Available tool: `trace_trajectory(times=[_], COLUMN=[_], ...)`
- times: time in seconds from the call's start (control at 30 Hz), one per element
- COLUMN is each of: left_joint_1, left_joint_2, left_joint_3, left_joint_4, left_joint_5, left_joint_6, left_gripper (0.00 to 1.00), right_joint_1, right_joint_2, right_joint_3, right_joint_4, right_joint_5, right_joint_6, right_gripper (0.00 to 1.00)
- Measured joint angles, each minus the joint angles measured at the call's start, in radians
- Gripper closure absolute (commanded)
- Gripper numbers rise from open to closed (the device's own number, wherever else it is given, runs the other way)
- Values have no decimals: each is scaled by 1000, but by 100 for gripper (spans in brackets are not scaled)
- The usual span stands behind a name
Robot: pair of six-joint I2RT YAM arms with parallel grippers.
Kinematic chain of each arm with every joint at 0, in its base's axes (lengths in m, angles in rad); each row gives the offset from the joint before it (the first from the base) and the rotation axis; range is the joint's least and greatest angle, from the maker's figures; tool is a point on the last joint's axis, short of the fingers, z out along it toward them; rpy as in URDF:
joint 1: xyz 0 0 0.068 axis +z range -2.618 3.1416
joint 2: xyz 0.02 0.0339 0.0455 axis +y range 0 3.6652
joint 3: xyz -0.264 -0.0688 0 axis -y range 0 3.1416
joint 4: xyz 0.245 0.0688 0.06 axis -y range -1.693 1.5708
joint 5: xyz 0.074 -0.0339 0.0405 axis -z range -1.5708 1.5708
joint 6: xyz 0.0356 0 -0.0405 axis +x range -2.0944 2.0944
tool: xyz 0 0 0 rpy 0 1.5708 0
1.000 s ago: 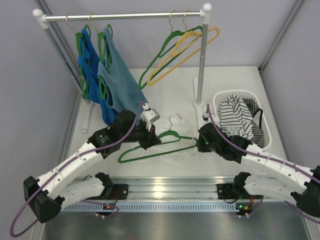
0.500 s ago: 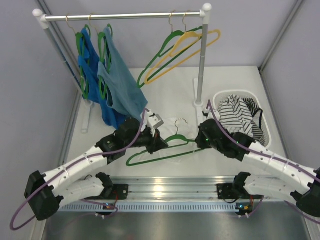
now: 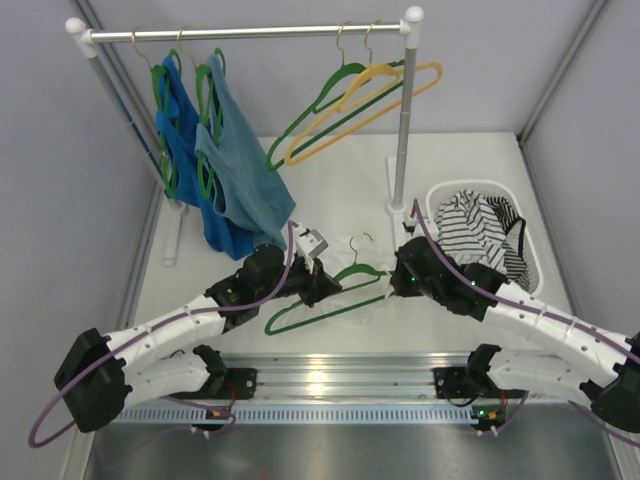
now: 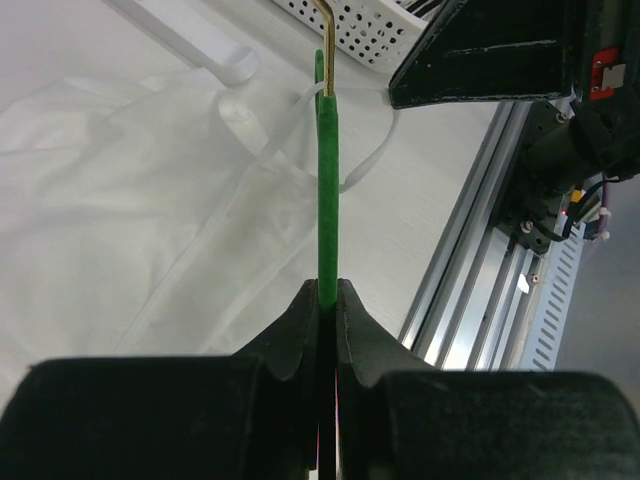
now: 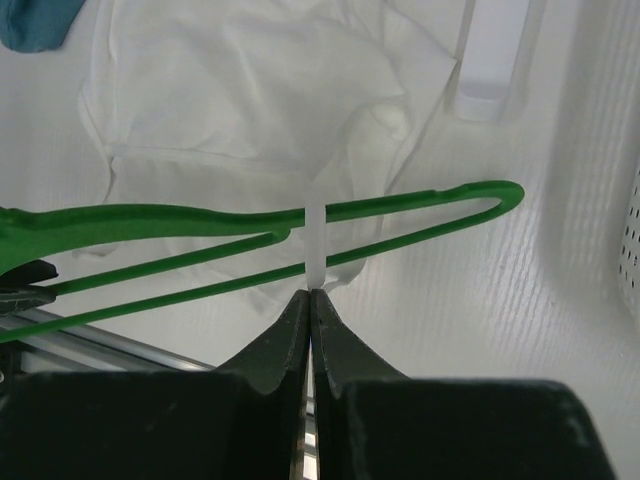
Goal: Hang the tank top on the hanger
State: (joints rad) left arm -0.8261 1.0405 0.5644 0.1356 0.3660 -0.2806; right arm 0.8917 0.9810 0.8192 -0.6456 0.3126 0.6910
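The green hanger (image 3: pixel 330 300) lies tilted over the white tank top (image 3: pixel 352 248), which is spread on the table between my arms. My left gripper (image 3: pixel 318 283) is shut on the hanger's bar near the hook; in the left wrist view the green bar (image 4: pixel 327 180) runs straight out from the closed jaws (image 4: pixel 327 295) over the white fabric (image 4: pixel 120 200). My right gripper (image 5: pixel 312 292) is shut on a thin white strap (image 5: pixel 316 240) of the tank top. The strap crosses the hanger's arm (image 5: pixel 400 205) near its right tip.
A clothes rack (image 3: pixel 250 32) at the back holds blue tank tops (image 3: pixel 225 170), a green hanger and a yellow hanger (image 3: pixel 370 95). Its right post (image 3: pixel 402 150) stands just behind my right gripper. A white basket (image 3: pixel 540 265) with a striped garment (image 3: pixel 480 235) sits at right.
My left arm has carried the hanger to the right and slightly away, closer to my right gripper. The right gripper has stayed shut on the strap, barely moving.
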Motion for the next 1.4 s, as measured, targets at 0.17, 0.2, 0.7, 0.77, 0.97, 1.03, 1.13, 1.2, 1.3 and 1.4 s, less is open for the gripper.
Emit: trace_trajectory(times=[0.17,0.2,0.7,0.77,0.97,1.03,1.13,1.2,1.3,1.4], left_joint_1=[-1,-1,-14,-14,-14,-14,-14,-14,-15,-16], left_joint_2=[8,18,165,177,195,195,200,204,208,208], left_joint_3=[-4,-5,-35,-35,-35,-35,-30,-26,-26,-25], left_joint_4=[41,58,216,217,218,217,216,215,213,204], left_joint_5=[-20,-15,37,37,38,38,40,42,42,40], left_joint_6=[-2,-3,-46,-50,-58,-58,-58,-58,-58,-58], left_gripper=[100,100,100,100,100,100,100,100,100,100], right_joint_1=[0,0,-10,-3,24,29,34,38,43,47], right_joint_2=[-8,-10,-8,-8,20,37,61,78,110,131], right_joint_3=[0,0,-1,0,39,47,47,47,51,54], right_joint_4=[-10,-10,39,58,109,134,164,180,197,213], right_joint_5=[0,1,-17,-21,-21,-20,-18,-18,-18,-17], right_joint_6=[0,0,-65,-87,-120,-123,-123,-123,-123,-123], right_gripper=[100,100,51,50,50,50,50,50,50,51])
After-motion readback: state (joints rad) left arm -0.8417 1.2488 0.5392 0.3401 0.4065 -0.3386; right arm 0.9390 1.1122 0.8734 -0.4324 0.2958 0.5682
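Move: The strap of the tank top, pinched in the right gripper with the hanger's right arm already through it, is about 11 cm right of the left gripper, 1 cm ahead and 2 cm lower. The hanger's neck lies some 8 cm left of the right gripper, 3 cm ahead and roughly level. From that right gripper, the top's body is 9 cm left, 3 cm ahead and 13 cm below; the near end of the rack foot is 4 cm right, 6 cm ahead, also on the table. Keep the left gripper shut on the hanger and bring it down about 3.5 cm and 2.5 cm to the right, easing to a near stop. Hold the right gripper still at first, then open it halfway to let go of the strap, and carry it about 5 cm left and slightly forward, arching up and dipping again, until the open fingers straddle the hanger beside its neck. ##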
